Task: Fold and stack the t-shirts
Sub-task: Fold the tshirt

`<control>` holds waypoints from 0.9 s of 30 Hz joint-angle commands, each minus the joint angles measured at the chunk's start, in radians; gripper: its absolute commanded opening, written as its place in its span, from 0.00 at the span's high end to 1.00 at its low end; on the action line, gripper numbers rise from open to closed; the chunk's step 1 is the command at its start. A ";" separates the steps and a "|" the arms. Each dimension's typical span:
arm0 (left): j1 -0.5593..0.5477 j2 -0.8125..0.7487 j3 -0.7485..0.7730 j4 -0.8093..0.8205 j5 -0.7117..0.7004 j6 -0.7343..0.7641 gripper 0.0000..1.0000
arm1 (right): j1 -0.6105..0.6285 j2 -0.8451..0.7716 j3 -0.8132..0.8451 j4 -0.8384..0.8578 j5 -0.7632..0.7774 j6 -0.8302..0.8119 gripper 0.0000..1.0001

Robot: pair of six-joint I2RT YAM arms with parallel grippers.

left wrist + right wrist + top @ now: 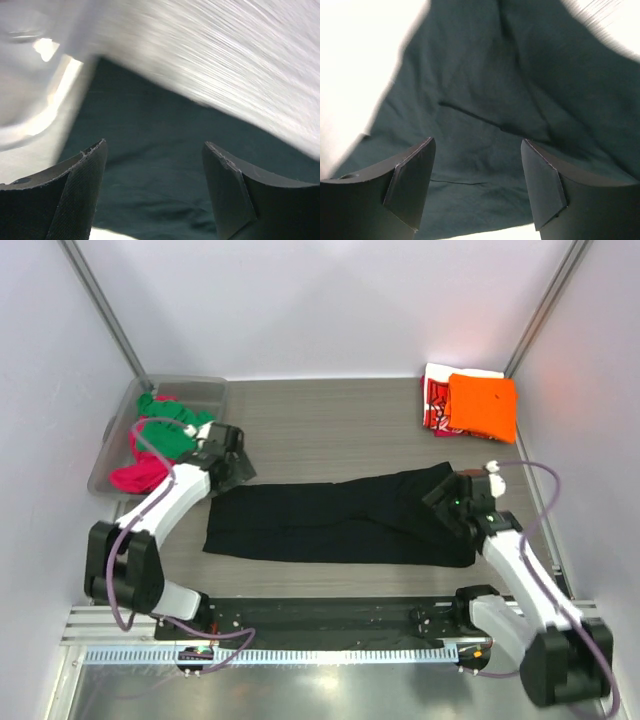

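Observation:
A black t-shirt (340, 520) lies in a long folded band across the middle of the table. My left gripper (228, 462) hovers over its upper left corner, open, with only dark cloth (165, 125) showing between the fingers (82, 190). Over the shirt's right end my right gripper (450, 495) is also open; wrinkled black fabric (480, 90) lies below its jaws and nothing is pinched. An orange t-shirt (483, 407) rests folded on a red-and-white printed one (433, 400) at the back right. Green (165, 425) and magenta (135, 475) t-shirts sit bunched at the back left.
A clear plastic bin (190, 390) at the back left corner holds the green and magenta cloth. White walls close in the table on three sides. The arm bases and a metal rail (300, 640) run along the near edge.

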 commanded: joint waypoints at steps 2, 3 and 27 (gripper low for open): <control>-0.126 0.137 0.053 0.056 0.075 0.051 0.24 | 0.039 0.225 0.038 0.170 -0.124 -0.017 0.25; -0.139 0.192 0.057 0.054 0.077 0.048 0.25 | 0.047 0.293 0.041 0.199 -0.129 -0.015 0.24; -0.543 0.040 -0.456 0.256 0.356 -0.456 0.27 | 0.147 1.595 1.222 0.190 -0.377 -0.080 0.23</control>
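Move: The black t-shirt, folded into a wide strip, lies some 9 cm below both hands. Its middle is about 25 cm to the left hand's right and 9 cm back; from the right hand it is roughly 24 cm to the left and 1 cm back. The clothes bin sits 16 cm left of the left hand and 15 cm ahead; the stack of shirts stands 31 cm ahead of the right hand and 8 cm to its right. Both grippers, fingers staying open, come down onto the ends of the black t-shirt and drag it round counter-clockwise over the table. The right hand sinks about 7 cm, then sweeps forward and somewhat left, some 30 cm, turning counter-clockwise. The left drops 9 cm while moving right, then slides back and finally right as well. ##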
